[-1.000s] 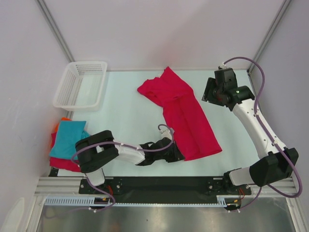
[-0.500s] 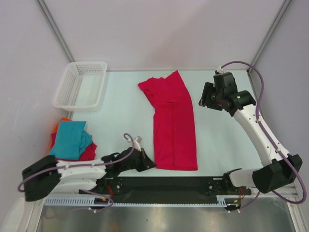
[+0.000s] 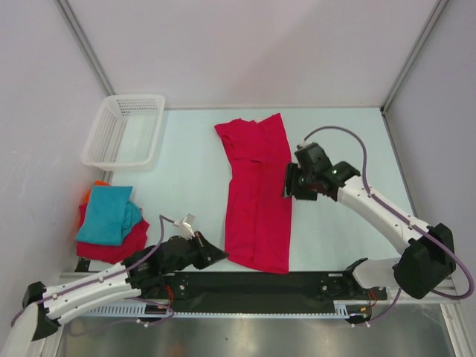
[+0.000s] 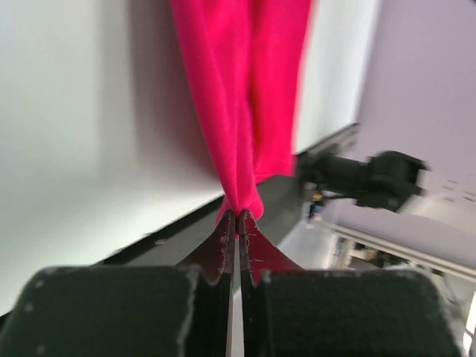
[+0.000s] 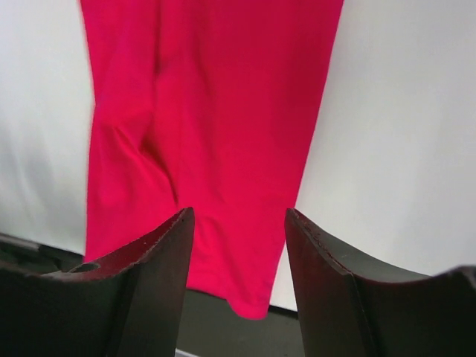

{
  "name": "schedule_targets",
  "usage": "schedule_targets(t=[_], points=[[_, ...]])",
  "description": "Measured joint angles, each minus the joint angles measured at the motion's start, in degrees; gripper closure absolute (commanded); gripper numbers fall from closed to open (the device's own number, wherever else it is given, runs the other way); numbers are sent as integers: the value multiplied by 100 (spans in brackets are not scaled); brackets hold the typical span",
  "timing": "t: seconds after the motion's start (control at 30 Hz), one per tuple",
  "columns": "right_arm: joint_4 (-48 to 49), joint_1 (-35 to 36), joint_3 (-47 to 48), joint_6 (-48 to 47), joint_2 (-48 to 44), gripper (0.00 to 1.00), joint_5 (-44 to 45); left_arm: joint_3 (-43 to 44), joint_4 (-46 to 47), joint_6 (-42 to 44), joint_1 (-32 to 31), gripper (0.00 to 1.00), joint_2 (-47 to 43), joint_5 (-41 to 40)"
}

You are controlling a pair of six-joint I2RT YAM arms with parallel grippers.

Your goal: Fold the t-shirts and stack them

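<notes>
A large crimson-red t-shirt lies as a long narrow strip from the table's back to its near edge. My left gripper sits at the strip's near left corner. In the left wrist view it is shut on a pinch of that t-shirt. My right gripper hovers open over the strip's right edge, halfway along. In the right wrist view its fingers stand wide apart above the crimson cloth, holding nothing. Folded t-shirts are stacked at the left: teal on red, with orange peeking out.
A white mesh basket stands at the back left. The black base rail runs along the near edge, just below the strip's end. Grey walls close in the table's back and sides.
The left gripper, closed on the near corner, dragged it left and the slanted shirt straightened into a strip. The right arm came from the back right down to the shirt's right edge.
</notes>
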Motion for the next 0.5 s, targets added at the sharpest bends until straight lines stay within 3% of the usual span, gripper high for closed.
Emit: schedule_targets(t=[0.23, 0.5], points=[[155, 1036, -1827, 863, -232, 42, -90, 192, -350, 138, -4, 98, 1196, -15], [120, 1987, -2645, 1943, -1386, 42, 90, 317, -328, 271, -7, 98, 1394, -11]])
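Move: The right gripper, half open and empty, has the t-shirt's near right corner about 22 cm back, 1 cm left and 14 cm below. The near left corner, pinched in the other gripper, lies some 18 cm back, 19 cm left and 9 cm down from it. From the left gripper, the table spot to lower onto is 1 cm back, 1 cm left and 5 cm below; the near right corner is about 18 cm right, 4 cm back and 5 cm down. Sweep the right gripper back about 15 cm along the right edge of the t-shirt towards its near right corner, sinking some 9 cm early and then running level, fingers kept half open and tipped about 15 degrees steeper. Meanwhile lower the left gripper about 4 cm towards the table, tips turning steeper and still pinching the near left corner, then hold it there. ##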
